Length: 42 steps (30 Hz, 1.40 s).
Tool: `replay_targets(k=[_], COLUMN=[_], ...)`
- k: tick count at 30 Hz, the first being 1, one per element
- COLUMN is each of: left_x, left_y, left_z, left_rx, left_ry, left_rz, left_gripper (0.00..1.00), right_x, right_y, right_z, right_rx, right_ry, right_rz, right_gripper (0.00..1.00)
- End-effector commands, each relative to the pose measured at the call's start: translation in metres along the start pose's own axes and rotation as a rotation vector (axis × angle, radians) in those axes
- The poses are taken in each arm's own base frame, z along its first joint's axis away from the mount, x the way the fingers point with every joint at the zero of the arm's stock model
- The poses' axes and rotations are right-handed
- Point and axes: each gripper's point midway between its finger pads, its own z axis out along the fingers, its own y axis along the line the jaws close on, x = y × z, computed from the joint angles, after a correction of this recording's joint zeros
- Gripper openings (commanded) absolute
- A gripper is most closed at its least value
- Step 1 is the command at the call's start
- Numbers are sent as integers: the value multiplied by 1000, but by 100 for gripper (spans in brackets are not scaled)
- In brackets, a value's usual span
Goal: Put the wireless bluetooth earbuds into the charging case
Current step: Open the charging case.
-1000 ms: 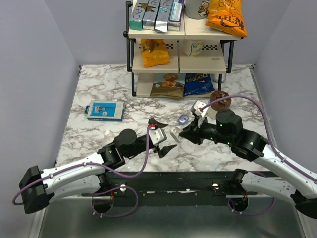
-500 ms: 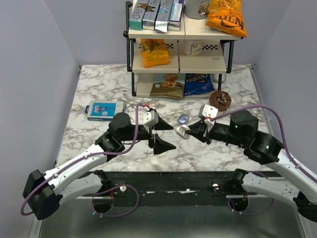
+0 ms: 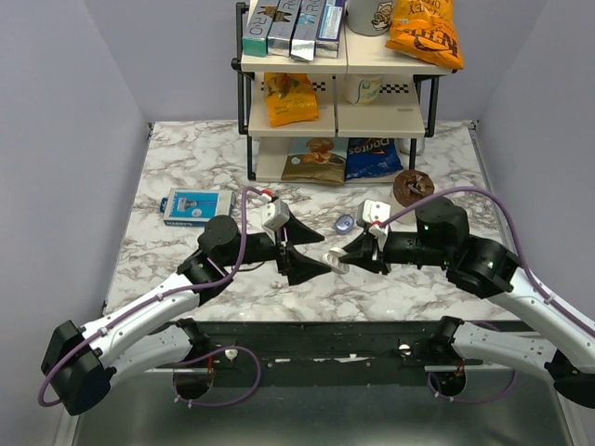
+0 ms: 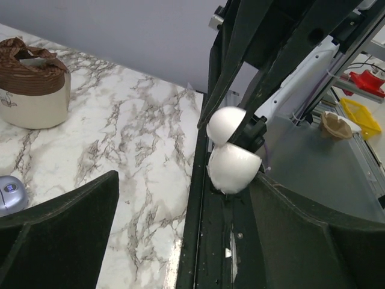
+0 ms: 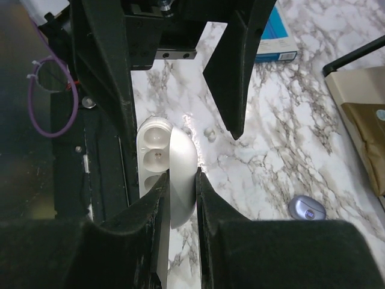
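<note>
The charging case (image 5: 171,174) is a white clamshell hanging open, with three round wells (image 5: 155,150) showing in one half. My right gripper (image 5: 180,180) is shut on its domed half and holds it above the table's near edge (image 3: 337,261). In the left wrist view the case's two white halves (image 4: 233,153) hang just beyond my left gripper (image 4: 186,241). That gripper (image 3: 321,254) is open wide, with one finger (image 4: 313,241) close beside the case. Two tiny pale rounded pieces (image 5: 210,133), seemingly the earbuds, lie on the marble under the left fingers.
A small lavender-blue rounded object (image 3: 344,223) lies on the marble behind the grippers. A blue box (image 3: 197,207) lies at the left. A brown-topped cup (image 3: 412,187) and a snack rack (image 3: 335,111) stand at the back. The black base rail (image 4: 207,241) runs along the near edge.
The right gripper lifted the case a little higher. The left gripper swung up and right, and its open fingers now flank the case.
</note>
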Motion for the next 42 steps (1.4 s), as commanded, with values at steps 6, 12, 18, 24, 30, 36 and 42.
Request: replay_targets(k=[6, 12, 18, 24, 30, 36, 42], left_x=[18, 27, 22, 24, 30, 35, 35], left_y=[-6, -13, -21, -33, -38, -39, -40], left_z=[-6, -6, -3, 2, 3, 4, 6], left_rx=[31, 68, 96, 147, 161, 171, 177], left_ry=[-41, -53, -65, -37, -13, 9, 8], left_rz=[186, 250, 273, 259, 260, 253, 251], left_gripper=[82, 77, 75, 71, 67, 61, 59], right_x=[-2, 3, 7, 12, 12, 12, 13], right_y=[17, 23, 20, 12, 11, 11, 12], right_z=[10, 14, 19, 25, 27, 28, 30], right_rx=[-114, -151, -140, -100, -96, -100, -107], right_ry=[7, 24, 43, 62, 59, 57, 59], right_rz=[38, 41, 52, 61, 64, 70, 74], right_gripper=[1, 1, 1, 1, 1, 1, 1])
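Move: The white charging case is pinched in the right hand, its middle some 1 cm left of that hand point. From the left hand, with its fingers wide open, the case lies about 4 cm to the right and 3 cm back, roughly level. Counted from the left hand, the loose white earbuds lie about 8 cm ahead and 11 cm left, and the purple-grey case about 24 cm ahead and 7 cm right, both some 20 cm below. The left fingers come around the charging case and close by about a third, though a grip on it can't be made out; that hand goes back about 4 cm and down some 3 cm, rolling so that its forward finger rises about 15 degrees. Keeping its pinch, the right hand lowers the case 2 to 3 cm and carries it about 2 cm left, in between those fingers, then holds still. ##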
